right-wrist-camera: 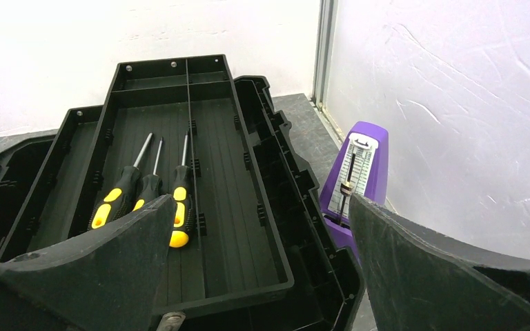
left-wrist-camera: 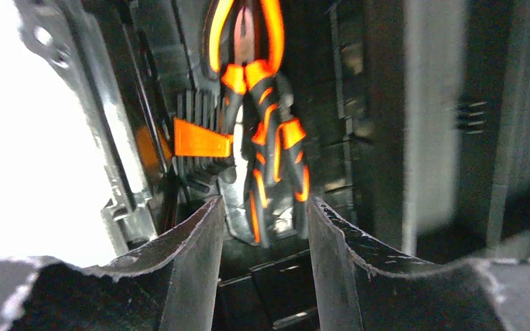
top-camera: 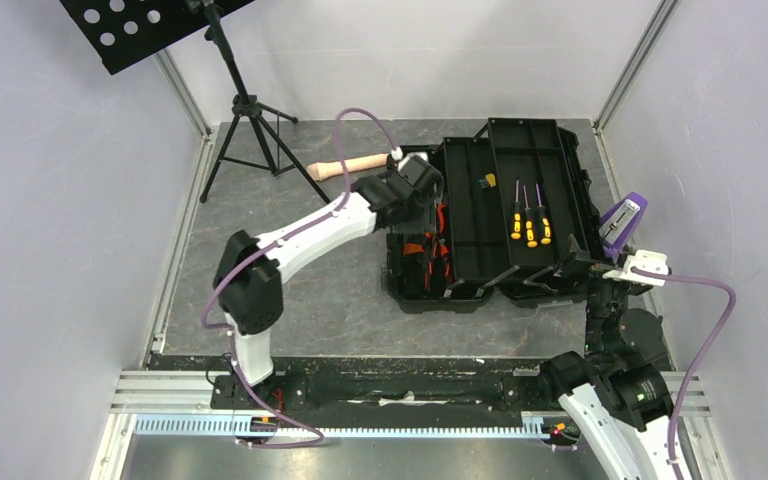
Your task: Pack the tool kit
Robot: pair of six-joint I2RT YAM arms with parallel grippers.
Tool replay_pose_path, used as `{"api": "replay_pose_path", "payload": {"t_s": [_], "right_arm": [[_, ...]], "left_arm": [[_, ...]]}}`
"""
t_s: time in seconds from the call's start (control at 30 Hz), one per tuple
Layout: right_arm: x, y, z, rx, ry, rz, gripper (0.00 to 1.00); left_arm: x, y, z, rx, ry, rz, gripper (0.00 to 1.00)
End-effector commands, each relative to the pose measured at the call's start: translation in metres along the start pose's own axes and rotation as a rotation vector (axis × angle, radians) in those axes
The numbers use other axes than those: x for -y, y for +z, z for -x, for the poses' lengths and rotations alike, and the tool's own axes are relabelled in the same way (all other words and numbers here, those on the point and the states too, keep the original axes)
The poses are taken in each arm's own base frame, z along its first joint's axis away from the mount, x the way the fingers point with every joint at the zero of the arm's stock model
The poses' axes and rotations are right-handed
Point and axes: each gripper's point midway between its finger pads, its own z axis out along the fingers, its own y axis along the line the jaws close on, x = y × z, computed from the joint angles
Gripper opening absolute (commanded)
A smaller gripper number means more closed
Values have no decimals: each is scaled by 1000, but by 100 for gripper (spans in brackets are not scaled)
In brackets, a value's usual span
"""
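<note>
The black toolbox (top-camera: pixel 560 170) lies open on the table. Three yellow and black screwdrivers (top-camera: pixel 527 222) lie side by side in its tray; they also show in the right wrist view (right-wrist-camera: pixel 145 196). Orange and black pliers (top-camera: pixel 425 250) lie in the box's left section. My left gripper (top-camera: pixel 415 185) hangs over that section, open and empty (left-wrist-camera: pixel 266 221), with the pliers (left-wrist-camera: pixel 269 158) just beyond its fingertips. My right gripper (top-camera: pixel 585 265) is open and empty (right-wrist-camera: pixel 261 227) at the box's front right corner, above the tray rim (right-wrist-camera: pixel 248 158).
A purple metronome-like object (top-camera: pixel 623 220) stands right of the box against the wall, also in the right wrist view (right-wrist-camera: pixel 355 176). A beige cylindrical handle (top-camera: pixel 345 167) lies behind the left arm. A music stand tripod (top-camera: pixel 250 110) stands at the back left.
</note>
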Motion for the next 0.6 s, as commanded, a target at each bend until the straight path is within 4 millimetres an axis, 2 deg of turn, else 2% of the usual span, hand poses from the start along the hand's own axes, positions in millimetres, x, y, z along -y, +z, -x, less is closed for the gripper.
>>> {"api": "replay_pose_path", "payload": {"t_s": [0.0,0.13,0.33,0.57], "right_arm": [[-1,0,15,24,27,5,98],[0,0,14,22,25,2,98],[1,0,12,18,22,-3,98],[2,0,9,14,18,-7,98]], "left_arm": [[-15,17,-23,-61,100,124,53],[-10,33,-29,-73,117,141,53],[-25,54,-26,-32,108,251,51],[-29,77,-25,-17,111,301,51]]}}
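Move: The orange hex key set lies in the open toolbox almost straight below the left gripper, about 13 cm down, 1 cm ahead and 1 cm to the left. The black-orange pliers lie some 5 cm to the right of the set and 3 cm nearer the base; the red-handled pliers about 5 cm right of it and 7 cm farther out. From the idle right gripper, the hex key set is roughly 38 cm left, 13 cm ahead and 26 cm below. Bring the left gripper down about 8 cm into the toolbox well, towards the orange hex key set, quickly at first, easing back some 2 cm on the way and then forward again by about 3 cm. Roll the wrist some 15 degrees so the fingertips swing left and point more steeply down. Keep the fingers about half open, stopping short of the tools. ##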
